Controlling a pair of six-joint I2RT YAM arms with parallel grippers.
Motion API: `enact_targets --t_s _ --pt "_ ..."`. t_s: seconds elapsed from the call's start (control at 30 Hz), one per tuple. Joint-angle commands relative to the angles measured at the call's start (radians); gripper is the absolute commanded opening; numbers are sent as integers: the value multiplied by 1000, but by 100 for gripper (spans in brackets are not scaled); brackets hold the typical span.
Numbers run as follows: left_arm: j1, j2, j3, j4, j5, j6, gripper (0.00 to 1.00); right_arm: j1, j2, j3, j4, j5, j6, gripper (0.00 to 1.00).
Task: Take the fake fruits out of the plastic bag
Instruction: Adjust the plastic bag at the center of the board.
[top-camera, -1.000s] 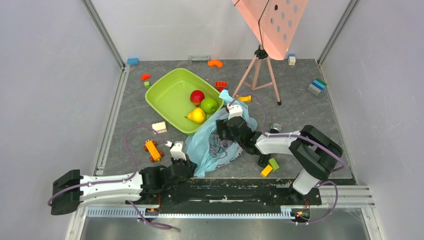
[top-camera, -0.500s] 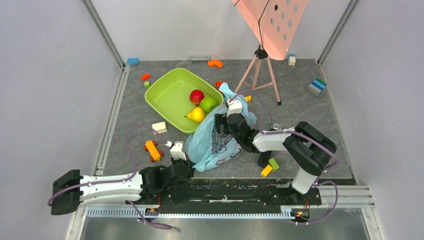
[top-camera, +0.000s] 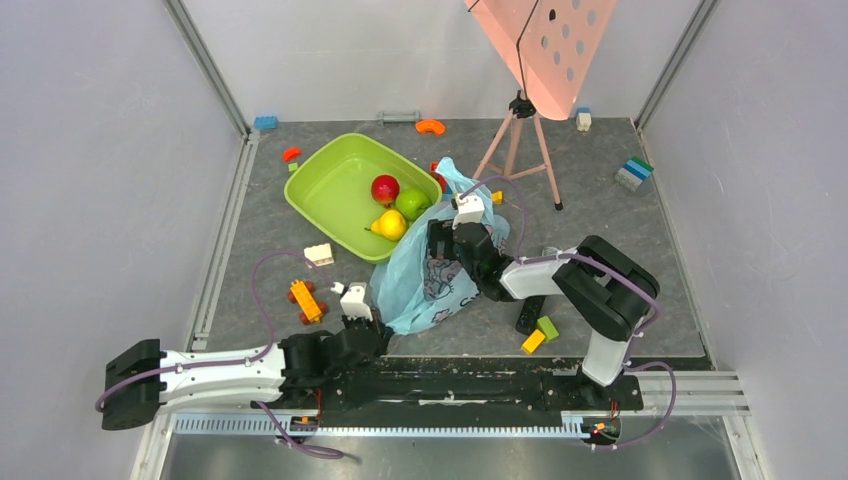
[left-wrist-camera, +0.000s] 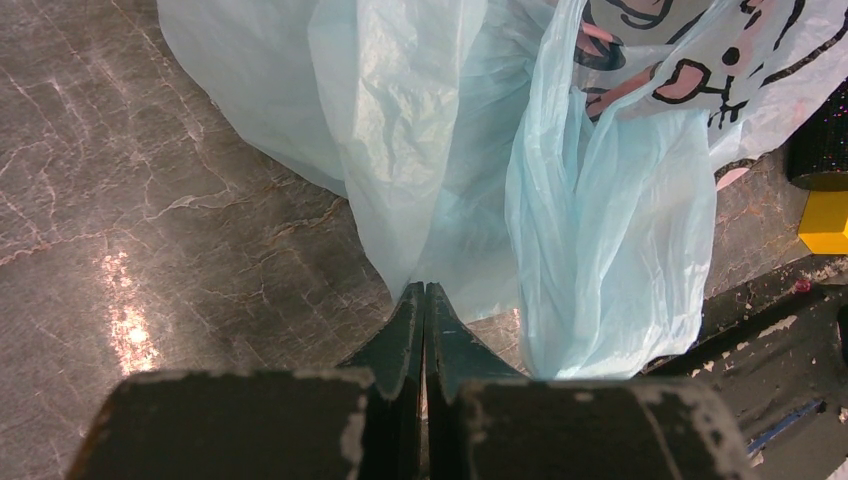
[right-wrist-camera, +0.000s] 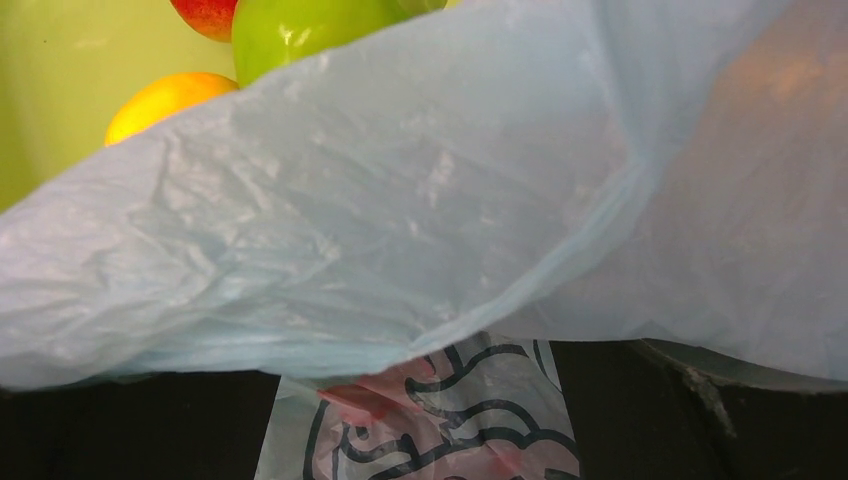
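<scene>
The light-blue plastic bag (top-camera: 425, 285) with cartoon prints lies crumpled beside the lime-green tub (top-camera: 335, 195). Three fake fruits sit in the tub: a red one (top-camera: 385, 188), a green apple (top-camera: 412, 203) and a yellow one (top-camera: 390, 225). My right gripper (top-camera: 440, 245) is pushed into the bag near the tub, jaws wide apart, with printed film (right-wrist-camera: 440, 410) between them and more film draped above. A reddish patch there cannot be identified. My left gripper (left-wrist-camera: 424, 292) is shut at the bag's near corner (left-wrist-camera: 420, 200), where its folds narrow to the tips.
A pink perforated board on a tripod (top-camera: 520, 150) stands behind the bag. Loose toy blocks lie around: orange and yellow (top-camera: 305, 300), white (top-camera: 319, 254), yellow and green (top-camera: 540, 335), blue-grey (top-camera: 632, 172). A black rail (top-camera: 480, 385) runs along the near edge.
My right gripper has pushed back and slightly left inside the bag, bunching the bag up. The tub and its fruits shifted slightly left and back. The left arm has not moved.
</scene>
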Motion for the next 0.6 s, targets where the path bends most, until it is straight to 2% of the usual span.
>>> enact_targets --t_s 0.0,0.2,0.57 --pt "-2 2 29 -7 -29 29 2 -12 22 41 113 8 -7 98" --pt "-2 1 28 -9 -28 28 2 -23 59 52 161 -6 -6 97" --pt "-3 2 26 -13 -29 25 2 -31 45 18 189 -24 -28 70"
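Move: Right hand: the plastic bag's printed side, already between the wide-open jaws, has its nearest fold about 2 cm ahead, 1 cm left and 2 cm below. The green apple is roughly 5 cm ahead, 7 cm left; the yellow pear about 1 cm ahead, 12 cm left; the tray's middle some 6 cm ahead, 17 cm left; all three a few centimetres lower. Left hand: that bag part lies about 20 cm ahead, 13 cm right, 1 cm up. Ease the right gripper about 2 cm straight forward inside the plastic bag, slowing towards the end, and tip the fingers up only slightly. Over the second half start closing the wide-open jaws on the bag's printed side, to roughly three quarters open. Keep the left gripper still and shut at the bag's near corner. ##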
